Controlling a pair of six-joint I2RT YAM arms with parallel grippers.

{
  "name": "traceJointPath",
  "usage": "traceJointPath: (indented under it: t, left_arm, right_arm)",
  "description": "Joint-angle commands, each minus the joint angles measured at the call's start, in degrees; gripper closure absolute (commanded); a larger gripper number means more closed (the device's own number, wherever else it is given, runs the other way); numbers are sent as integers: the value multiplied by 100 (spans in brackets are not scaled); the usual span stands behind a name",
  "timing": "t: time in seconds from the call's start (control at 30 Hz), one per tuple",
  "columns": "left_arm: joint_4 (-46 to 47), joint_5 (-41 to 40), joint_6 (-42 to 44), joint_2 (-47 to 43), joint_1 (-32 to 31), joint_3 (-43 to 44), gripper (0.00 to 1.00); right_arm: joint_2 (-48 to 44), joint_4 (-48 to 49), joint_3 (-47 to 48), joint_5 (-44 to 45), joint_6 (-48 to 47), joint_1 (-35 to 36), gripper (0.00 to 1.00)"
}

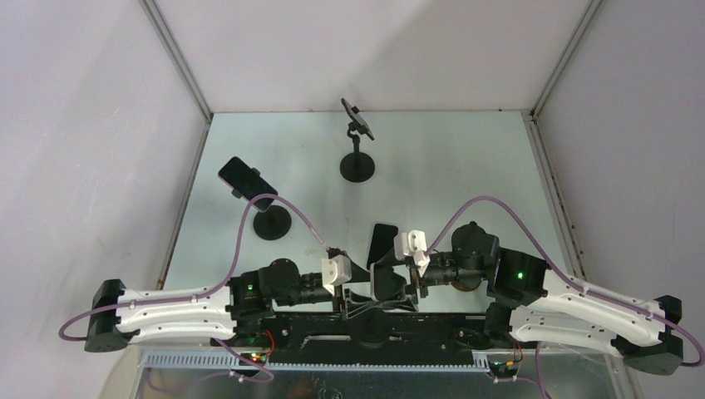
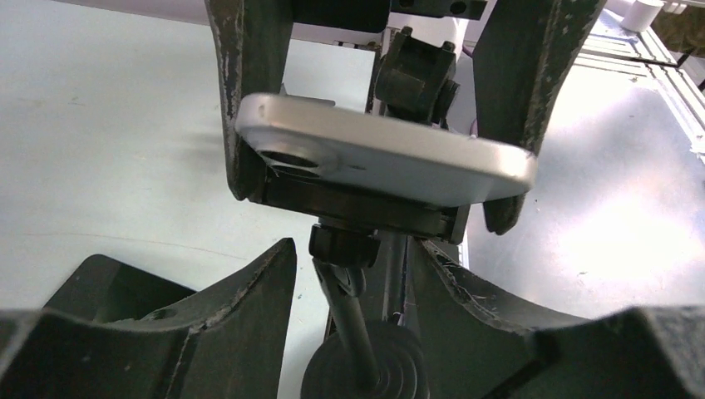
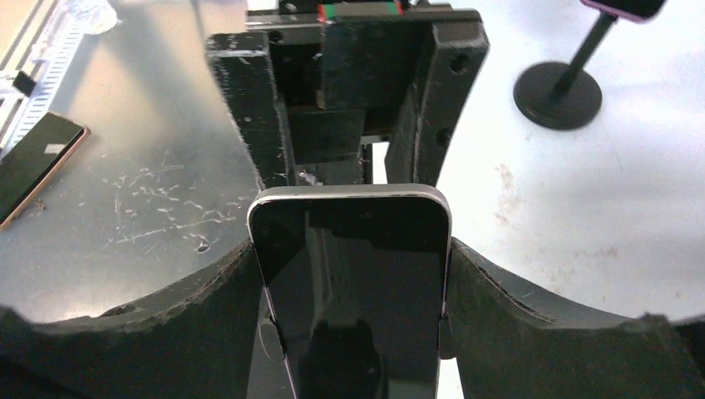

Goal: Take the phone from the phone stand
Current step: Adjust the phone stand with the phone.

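The phone [image 2: 391,158] shows its silver back and camera lens in the left wrist view. It sits on the phone stand's black clamp [image 2: 366,208], above a thin stem [image 2: 356,320] and a round base [image 2: 366,370]. My right gripper [image 3: 351,245] is shut on the phone [image 3: 353,283], its fingers pressing both long edges of the dark screen. My left gripper [image 2: 351,253] is open, with its fingers [image 2: 208,316] standing clear on either side of the stem. In the top view the two grippers [image 1: 366,291] [image 1: 397,278] meet nose to nose just ahead of the arm bases.
Two more black stands [image 1: 270,220] [image 1: 357,166], each carrying a phone, stand further back on the metal table [image 1: 465,158]. Another phone [image 3: 33,162] lies flat on the table, at the left of the right wrist view. Grey walls close in the sides and back.
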Motion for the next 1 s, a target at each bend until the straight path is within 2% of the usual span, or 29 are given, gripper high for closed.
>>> traceJointPath:
  t: [0.0, 0.33, 0.53, 0.67, 0.73, 0.8, 0.83, 0.9, 0.93, 0.97]
  left_arm:
    - [258, 285, 184, -30, -21, 106, 41]
    - [380, 407, 199, 160, -23, 119, 46]
    - [278, 441, 213, 324, -21, 246, 51]
    - [204, 466, 176, 449, -21, 319, 63]
    - [165, 444, 164, 484, -22, 363, 76]
    - [121, 408, 155, 498, -23, 407, 97]
    - [90, 365, 155, 503, -22, 421, 98]
    - [98, 273, 135, 478, -21, 401, 100]
    - [120, 247, 130, 442, -21, 386, 100]
    - [119, 184, 121, 418, -21, 363, 100]
  right_arm:
    - [-97, 1050, 161, -759, -444, 19, 100]
    - [-24, 988, 161, -1137, -495, 25, 100]
    - [64, 1113, 161, -1061, -418, 60, 100]
    - [86, 1150, 161, -1067, -416, 71, 100]
    - [94, 1138, 161, -1082, -421, 78, 100]
    - [97, 1084, 161, -1049, -424, 88, 100]
    - [92, 1055, 161, -1021, -424, 88, 100]
    - [70, 950, 166, -881, -401, 88, 91]
    - [48, 862, 164, -750, -386, 99, 76]
    - [38, 812, 164, -629, -351, 97, 69]
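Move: The stand's joint, just under the phone holder, sits between and beyond the left hand's open fingertips, about 2 cm to the right and 2 cm below, level fore and aft. The stand's base is some 8 cm back, 2 cm right and 12 cm below the left hand; the loose phone on the table is about 13 cm ahead, 5 cm right and 18 cm down. From the right hand, already gripping the mounted phone, the joint lies roughly 3 cm left and 4 cm below. The left fingers come to pinch the stand's joint under the holder, closing about halfway from their open gap as that hand eases back, down and right, a bit over 1 cm each way. Meanwhile the right hand keeps its grip on the mounted phone's long edges and draws it some 2 cm back towards the robot, turning about 10 degrees counter-clockwise, then almost stops. ##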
